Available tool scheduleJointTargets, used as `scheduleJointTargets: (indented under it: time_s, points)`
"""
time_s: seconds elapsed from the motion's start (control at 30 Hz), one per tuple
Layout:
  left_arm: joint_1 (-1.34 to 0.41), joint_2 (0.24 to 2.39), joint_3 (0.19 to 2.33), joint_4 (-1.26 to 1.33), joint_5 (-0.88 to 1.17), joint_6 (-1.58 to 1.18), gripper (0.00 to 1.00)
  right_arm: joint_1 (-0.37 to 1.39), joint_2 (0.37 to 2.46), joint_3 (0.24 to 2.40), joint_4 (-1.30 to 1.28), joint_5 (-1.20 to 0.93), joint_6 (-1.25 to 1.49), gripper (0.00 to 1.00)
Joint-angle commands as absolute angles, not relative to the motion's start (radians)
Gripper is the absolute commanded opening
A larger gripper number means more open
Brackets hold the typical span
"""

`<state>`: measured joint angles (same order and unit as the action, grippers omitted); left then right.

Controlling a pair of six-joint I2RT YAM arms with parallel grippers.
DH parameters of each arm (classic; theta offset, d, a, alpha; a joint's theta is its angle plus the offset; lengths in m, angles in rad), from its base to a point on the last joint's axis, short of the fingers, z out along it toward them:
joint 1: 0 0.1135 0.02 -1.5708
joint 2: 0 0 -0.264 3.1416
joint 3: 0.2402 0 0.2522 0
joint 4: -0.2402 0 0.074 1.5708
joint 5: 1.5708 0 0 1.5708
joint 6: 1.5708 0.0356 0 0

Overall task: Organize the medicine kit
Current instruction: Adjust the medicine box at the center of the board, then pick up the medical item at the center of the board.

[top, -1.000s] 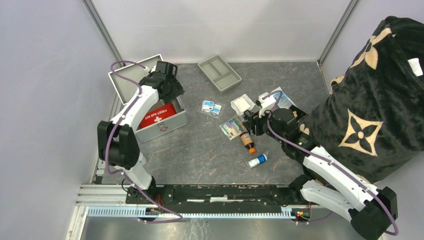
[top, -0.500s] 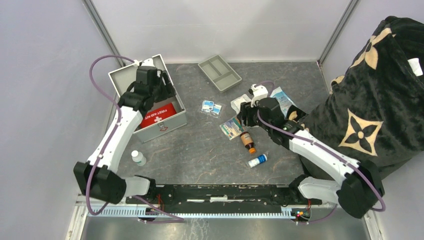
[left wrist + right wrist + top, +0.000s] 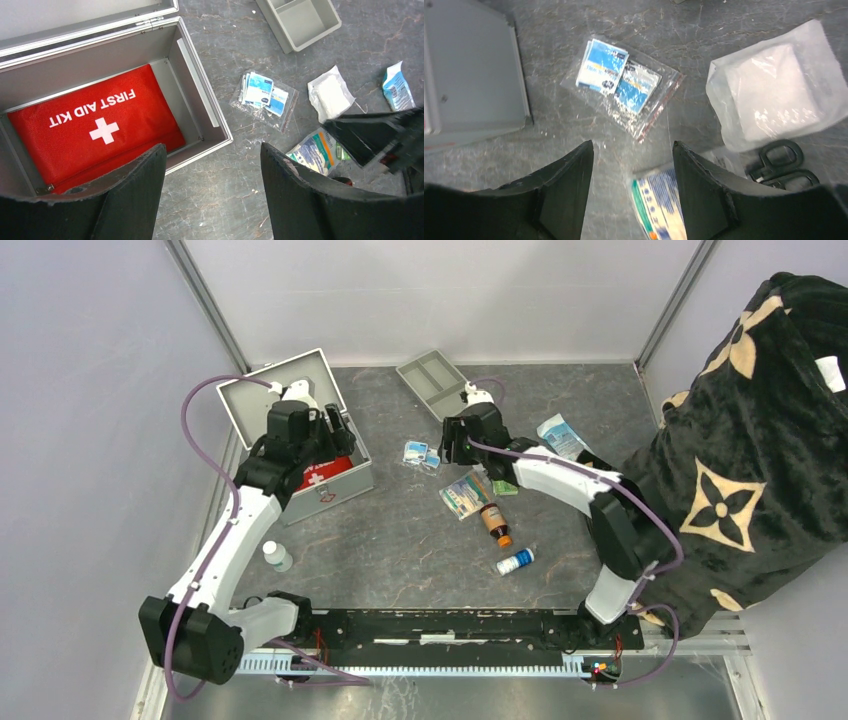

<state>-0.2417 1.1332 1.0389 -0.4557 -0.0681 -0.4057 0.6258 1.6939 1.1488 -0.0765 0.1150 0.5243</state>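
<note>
The medicine kit (image 3: 340,483) is a silver-grey metal case at the left with its lid (image 3: 268,392) open. A red first-aid pouch (image 3: 100,125) lies flat inside it. My left gripper (image 3: 337,434) hovers open over the kit's right end; in the left wrist view its fingertips (image 3: 212,170) frame the kit's corner and bare table. My right gripper (image 3: 452,446) is open and empty above the table. Just ahead of it (image 3: 633,155) lies a clear bag of blue packets (image 3: 621,82).
A white gauze pack (image 3: 774,90), black scissors (image 3: 781,162) and a green-blue packet (image 3: 465,493) lie near my right gripper. A brown bottle (image 3: 493,520), a blue-white vial (image 3: 516,561), a white bottle (image 3: 276,556), a divided grey tray (image 3: 438,385) and a dark blanket (image 3: 760,440) are also here.
My right arm swung left and away, from above the brown bottle to the clear bag, its jaws widening. My left arm rose over the kit, uncovering the white bottle.
</note>
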Motion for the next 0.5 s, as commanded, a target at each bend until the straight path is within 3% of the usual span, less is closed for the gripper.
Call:
scheduleJointTargets:
  time_s: [0.0, 0.47]
  points:
    - [-0.239, 1.096, 1.024, -0.387, -0.069, -0.374, 0.75, 0.624, 1.819, 1.280, -0.098, 0.160, 0.622, 0.65]
    - [-0.239, 1.101, 1.027, -0.393, -0.051, -0.376, 0.74, 0.638, 2.106, 1.516, -0.182, 0.177, 0.483, 0.64]
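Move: The bag of wipes lies some 6 cm ahead of the right hand, 4 cm to its left and 12 cm below it. At about the same depth below, the white gauze pack is roughly 7 cm ahead and 9 cm to the right, and the plaster pouch is 4 cm back and 3 cm to the right; the medicine box stands about 25 cm to the left, level with the hand. From the left hand, the wipes are about 10 cm ahead, 11 cm right and 22 cm below. The right hand sinks about 7 cm while reaching some 5 cm forward and 3 cm to the left, coming down over the bag of wipes and leaving the medicine box to its left alone. Its fingers stay open at nearly the same width, their tips tipping slightly further down, and it is slowing but still descending, a few centimetres above the bag with nothing touched yet. ##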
